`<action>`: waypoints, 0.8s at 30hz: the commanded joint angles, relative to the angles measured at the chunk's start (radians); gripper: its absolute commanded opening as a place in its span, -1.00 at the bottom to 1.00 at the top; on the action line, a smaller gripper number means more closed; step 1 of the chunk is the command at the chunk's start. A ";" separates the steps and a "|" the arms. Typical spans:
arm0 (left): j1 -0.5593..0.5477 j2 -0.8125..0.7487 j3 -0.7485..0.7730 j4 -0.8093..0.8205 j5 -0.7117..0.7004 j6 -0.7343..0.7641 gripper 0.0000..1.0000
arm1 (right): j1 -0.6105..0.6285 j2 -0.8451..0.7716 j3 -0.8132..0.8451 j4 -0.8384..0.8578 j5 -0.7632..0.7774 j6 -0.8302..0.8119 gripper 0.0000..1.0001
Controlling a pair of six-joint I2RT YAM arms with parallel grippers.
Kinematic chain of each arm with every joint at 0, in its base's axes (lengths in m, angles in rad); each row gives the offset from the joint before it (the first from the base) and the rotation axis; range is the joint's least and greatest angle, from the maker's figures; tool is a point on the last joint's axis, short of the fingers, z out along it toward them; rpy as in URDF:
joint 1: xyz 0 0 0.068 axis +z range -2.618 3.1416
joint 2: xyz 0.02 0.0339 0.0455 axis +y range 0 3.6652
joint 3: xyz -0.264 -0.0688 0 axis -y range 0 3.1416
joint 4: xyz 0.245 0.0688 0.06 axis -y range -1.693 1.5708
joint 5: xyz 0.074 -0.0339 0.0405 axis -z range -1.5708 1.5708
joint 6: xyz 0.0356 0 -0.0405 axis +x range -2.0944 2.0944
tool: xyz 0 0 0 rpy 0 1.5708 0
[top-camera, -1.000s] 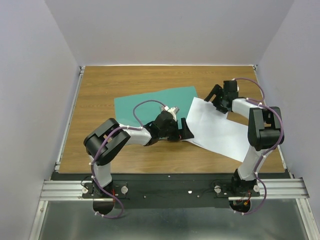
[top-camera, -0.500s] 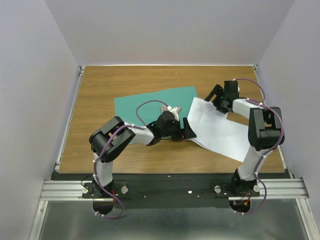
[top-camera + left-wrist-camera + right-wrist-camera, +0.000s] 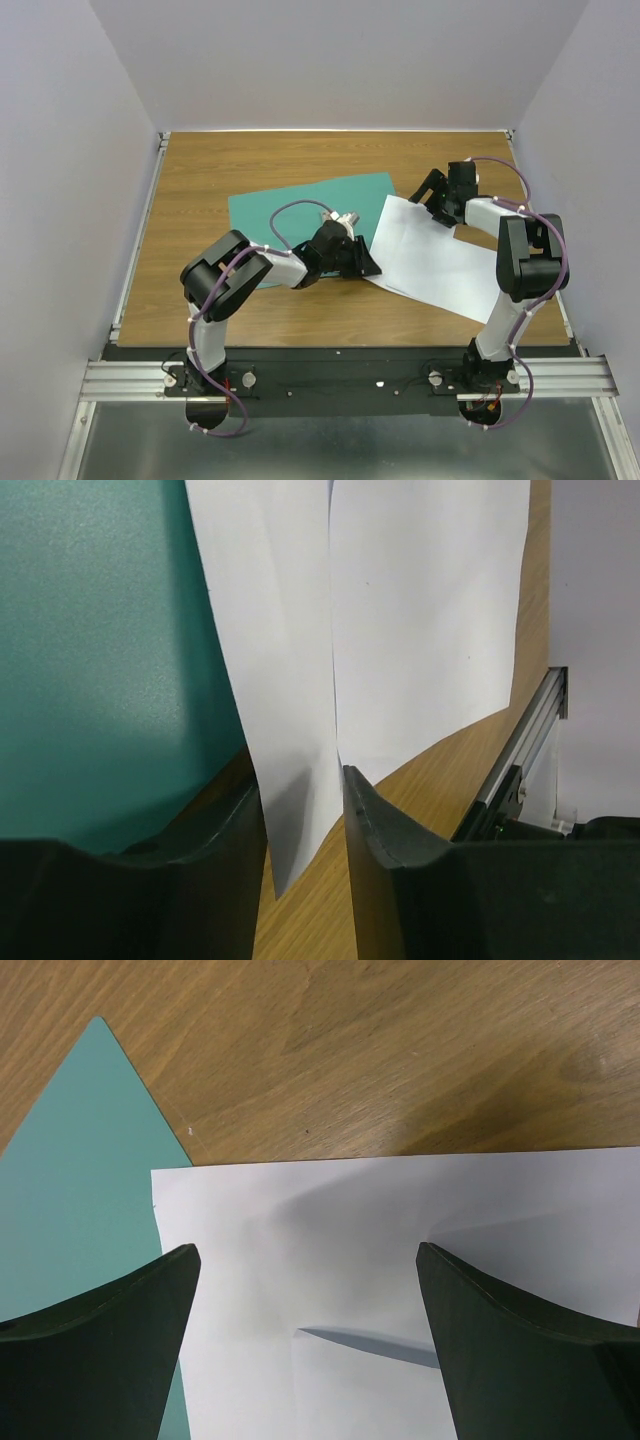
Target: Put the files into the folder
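The folder (image 3: 290,205) lies flat and closed, teal-green, at the middle of the table. To its right lie the files (image 3: 440,262), white sheets stacked slightly askew, their left edge overlapping the folder's right edge. My left gripper (image 3: 368,262) lies low at the sheets' near-left corner. In the left wrist view its jaws (image 3: 300,780) are half closed with a gap, and a corner of the files (image 3: 420,630) stands between them, beside the folder (image 3: 90,630). My right gripper (image 3: 425,192) hovers wide open over the files' far corner (image 3: 400,1200), nothing between its fingers (image 3: 307,1250); the folder (image 3: 80,1160) shows at left.
The wooden table (image 3: 235,338) is walled at left, right and back. A metal rail (image 3: 135,240) runs along its left edge, and another rail (image 3: 510,760) shows past the sheets in the left wrist view.
My left gripper's jaws have narrowed from wide open around the sheets' near-left corner, after a small shift right and back. The right arm has not moved.
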 commanded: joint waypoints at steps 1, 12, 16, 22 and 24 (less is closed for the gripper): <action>0.002 0.019 0.028 -0.009 0.001 0.017 -0.29 | -0.002 0.070 -0.069 -0.147 -0.007 0.008 0.97; 0.004 0.010 0.062 -0.052 0.001 0.060 -1.00 | -0.002 0.049 -0.039 -0.149 -0.039 -0.028 1.00; 0.005 -0.084 0.091 -0.150 -0.120 0.121 -1.00 | -0.003 -0.020 0.003 -0.149 -0.078 -0.081 1.00; 0.004 -0.243 0.157 -0.316 -0.345 0.263 -1.00 | -0.002 -0.221 0.003 -0.140 -0.108 -0.133 1.00; 0.007 -0.269 0.172 -0.368 -0.382 0.285 -1.00 | -0.005 -0.296 -0.035 -0.117 -0.125 -0.136 1.00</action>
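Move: The left file's near-left corner is already between the left hand's half-open fingers; the sheet's middle lies about 7 cm ahead and 10 cm right, some 2 cm lower. The green folder's middle is roughly 12 cm ahead and 16 cm left of that hand; the right file's is level with it and 22 cm right. From the open right hand, over the left file's far end, that sheet's middle is about 13 cm back and 4 cm left. Almost in place at first, the left hand shuts its fingers on the left file's near-left corner, then lifts it quickly about 5 cm, carrying it some 3 cm forward and a little left along the folder's right side while the wrist rolls about 15 degrees. The right hand, still wide open, waits, then rises 4 cm and draws back 2. ##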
